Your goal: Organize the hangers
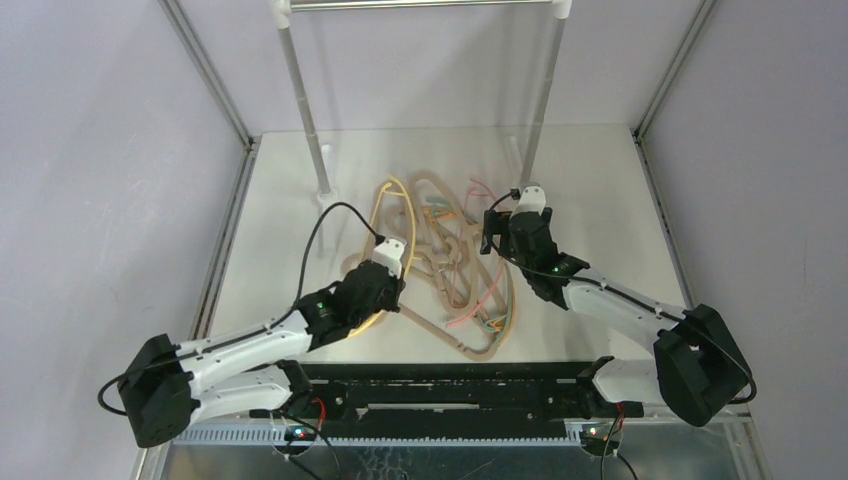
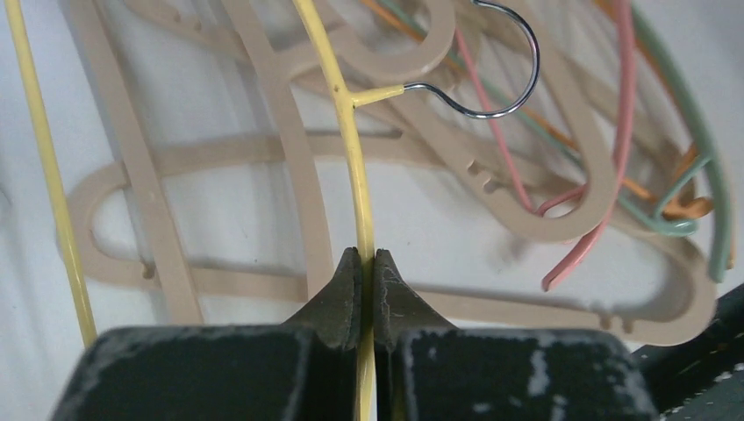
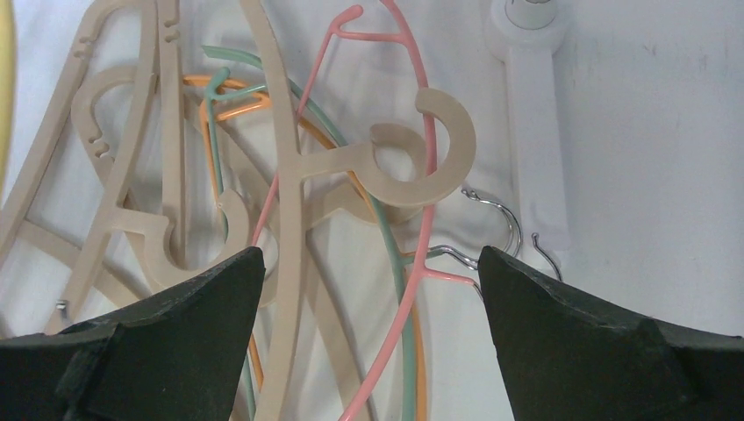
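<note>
A tangle of hangers [image 1: 462,272] lies in the middle of the table. My left gripper [image 2: 368,263] is shut on the thin yellow hanger [image 2: 349,140], pinching its wire just below the small metal hook [image 2: 518,83]. Thick beige hangers [image 2: 289,149] lie beneath it. From above, the left gripper [image 1: 390,285] sits at the pile's left side. My right gripper [image 3: 370,256] is open, hovering over the pink hanger [image 3: 429,202], the green hanger [image 3: 390,254] and the orange hanger [image 3: 237,110], with nothing between its fingers. Seen from above, the right gripper [image 1: 497,235] stands at the pile's right side.
The white-and-metal rail frame [image 1: 300,90] stands at the back of the table, its bar [image 1: 420,5] overhead. One white foot of the frame [image 3: 535,132] lies just right of the pile. Enclosure walls [image 1: 120,200] close in both sides.
</note>
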`<state>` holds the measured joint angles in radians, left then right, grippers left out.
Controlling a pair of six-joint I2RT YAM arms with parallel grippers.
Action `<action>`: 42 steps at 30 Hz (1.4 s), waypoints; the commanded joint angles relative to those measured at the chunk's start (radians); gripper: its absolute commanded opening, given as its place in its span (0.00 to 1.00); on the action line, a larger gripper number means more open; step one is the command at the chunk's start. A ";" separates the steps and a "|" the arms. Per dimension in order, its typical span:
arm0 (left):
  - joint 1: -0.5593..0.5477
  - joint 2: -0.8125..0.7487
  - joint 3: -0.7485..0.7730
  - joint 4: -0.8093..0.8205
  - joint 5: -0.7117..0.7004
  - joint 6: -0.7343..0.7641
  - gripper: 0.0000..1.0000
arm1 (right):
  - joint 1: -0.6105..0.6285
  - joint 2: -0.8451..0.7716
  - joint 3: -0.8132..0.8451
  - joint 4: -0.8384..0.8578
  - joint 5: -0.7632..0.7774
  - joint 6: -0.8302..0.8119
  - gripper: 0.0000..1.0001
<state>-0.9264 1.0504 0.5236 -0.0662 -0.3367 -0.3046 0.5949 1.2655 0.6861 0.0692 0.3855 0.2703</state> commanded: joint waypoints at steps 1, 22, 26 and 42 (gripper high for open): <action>0.000 -0.057 0.108 -0.054 -0.017 0.024 0.00 | -0.011 -0.044 -0.002 0.031 -0.005 0.029 1.00; 0.341 0.250 0.709 0.275 0.412 -0.135 0.00 | -0.040 -0.246 -0.025 -0.054 0.107 0.015 1.00; 0.379 0.341 0.800 0.353 0.475 -0.228 0.00 | -0.045 -0.314 -0.026 -0.094 0.136 -0.001 1.00; 0.504 0.515 0.879 0.946 0.653 -0.733 0.00 | -0.102 -0.403 -0.042 -0.129 0.140 -0.018 1.00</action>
<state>-0.4404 1.5459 1.3300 0.6292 0.2661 -0.8780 0.5030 0.8722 0.6430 -0.0757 0.5259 0.2665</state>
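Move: The rack's rail, where the yellow hanger in the left fingers is bound, has its middle roughly 33 cm ahead, 6 cm to the right and 40 cm above the left hand. The rack's left post stands about as far ahead and 19 cm to the left. The pile of beige hangers lies about 15 cm ahead, 9 cm right and 9 cm below. From the empty right hand, the rail's middle is about 22 cm ahead, 18 cm left and 38 cm up. Upward first, then up and forward together, the left hand carries the pinched yellow hanger off the pile towards the rail, some 35 cm up and 19 cm out. It rolls about 60 degrees, left side dropping, and tips its fingers up; they stay shut. The open right hand backs off empty, about 8 cm right and 8 cm up, away from the pile. ##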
